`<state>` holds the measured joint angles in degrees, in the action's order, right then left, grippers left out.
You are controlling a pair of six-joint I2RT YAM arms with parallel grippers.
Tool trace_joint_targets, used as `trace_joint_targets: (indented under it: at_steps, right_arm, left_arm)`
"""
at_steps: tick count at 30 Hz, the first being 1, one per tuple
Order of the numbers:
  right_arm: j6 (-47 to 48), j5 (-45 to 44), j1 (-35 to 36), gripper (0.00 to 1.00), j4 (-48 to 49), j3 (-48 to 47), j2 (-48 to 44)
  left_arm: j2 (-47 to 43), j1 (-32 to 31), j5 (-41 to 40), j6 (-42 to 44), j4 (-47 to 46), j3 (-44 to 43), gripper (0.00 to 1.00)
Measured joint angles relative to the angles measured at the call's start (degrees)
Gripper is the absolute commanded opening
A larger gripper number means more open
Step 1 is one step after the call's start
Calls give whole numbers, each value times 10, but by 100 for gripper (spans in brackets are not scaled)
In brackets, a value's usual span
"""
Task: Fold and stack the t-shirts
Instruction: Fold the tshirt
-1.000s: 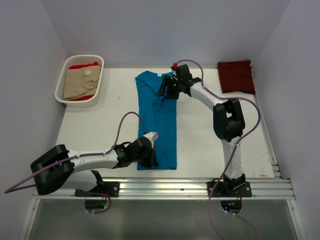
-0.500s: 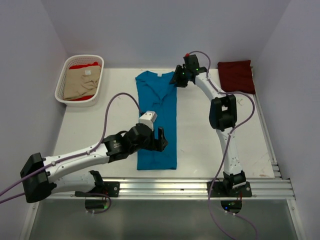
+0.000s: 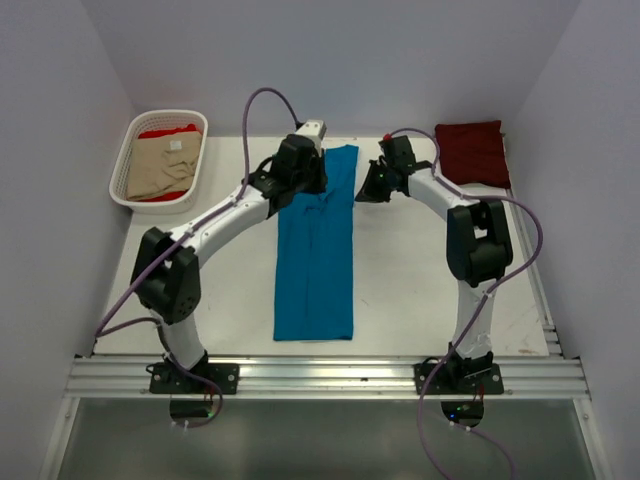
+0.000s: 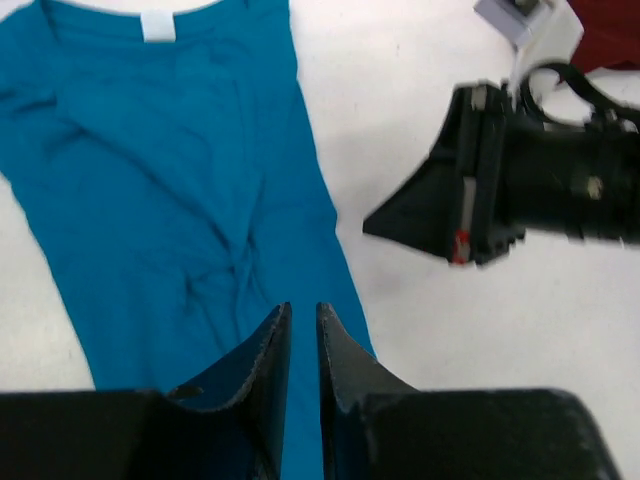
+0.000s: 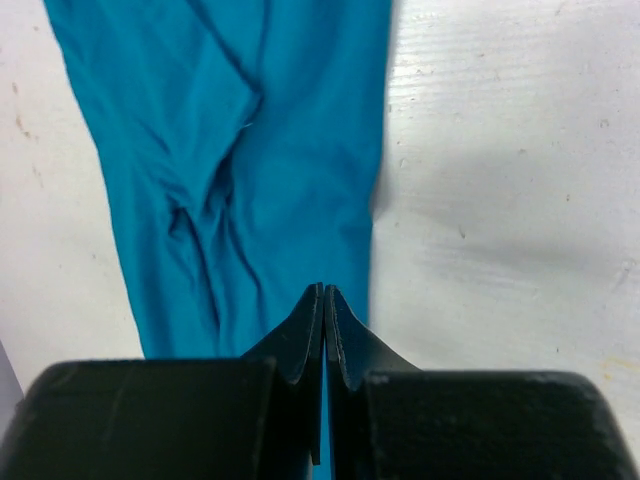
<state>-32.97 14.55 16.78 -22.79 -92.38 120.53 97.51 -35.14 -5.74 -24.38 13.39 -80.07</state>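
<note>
A teal-blue t-shirt (image 3: 315,270) lies as a long narrow strip down the table's middle, wrinkled near its collar end (image 4: 170,180). My left gripper (image 3: 303,183) hangs over that far end; its jaws (image 4: 303,308) stand a narrow gap apart with only cloth showing through below. Just off the shirt's right edge (image 5: 250,150), my right gripper (image 3: 362,192) is shut with nothing in it (image 5: 324,288). A folded dark maroon t-shirt (image 3: 472,152) rests at the back right. The beige t-shirt (image 3: 160,170) and the red one (image 3: 168,131) lie in the basket.
The white slotted basket (image 3: 120,185) stands at the back left corner. White walls close the table on three sides. An aluminium rail (image 3: 330,375) with both arm bases runs along the near edge. The two grippers are close together at the far end.
My left arm swung from the shirt's near end up to its collar end, its jaws opening wide and then narrowing. My right gripper slid off the shirt to the right and shut.
</note>
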Motion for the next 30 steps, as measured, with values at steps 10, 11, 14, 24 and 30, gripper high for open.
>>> trace_joint_targets:
  at_steps: [10, 11, 14, 24, 30]
  right_arm:
    - [7, 27, 0, 0, 30, 62, -26]
    - [7, 30, 0, 0, 31, 70, -26]
    - [9, 32, 0, 0, 37, 103, -34]
    - [0, 55, 1, 0, 72, 141, -39]
    - [-5, 62, 1, 0, 90, 155, -39]
  left_arm:
    - [343, 14, 37, 53, 104, -388, 35]
    - [361, 14, 38, 56, 123, -404, 38]
    - [385, 14, 35, 64, 168, -414, 60]
    - [386, 19, 12, 81, 188, -403, 69]
    - [391, 26, 0, 92, 183, -403, 69]
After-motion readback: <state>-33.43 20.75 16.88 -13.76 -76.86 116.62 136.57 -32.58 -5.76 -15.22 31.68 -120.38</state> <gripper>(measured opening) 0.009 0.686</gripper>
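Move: Ahead of the raised left hand by about 9 cm, nearly in line and some 18 cm lower, lies the sleeve fold's tip in the middle of the t-shirt. From this hand the shirt's right edge runs about 8 cm ahead and 8 cm to the right, and its collar end is roughly 21 cm ahead, 1 cm right. From the right hand, hovering by that right edge, the fold's tip lies about 8 cm left, 2 cm ahead and 5 cm below. Sinking about 12 cm while reaching some 10 cm forward, the left hand comes in over the sleeve fold, swings right and then eases partly back left, its fingers spreading well apart on either side of the fold and its left side tipping up. Meanwhile the right hand, fingers still shut, draws back about 5 cm along the shirt's right edge and sinks close to the table; contact can't be made out for either. ##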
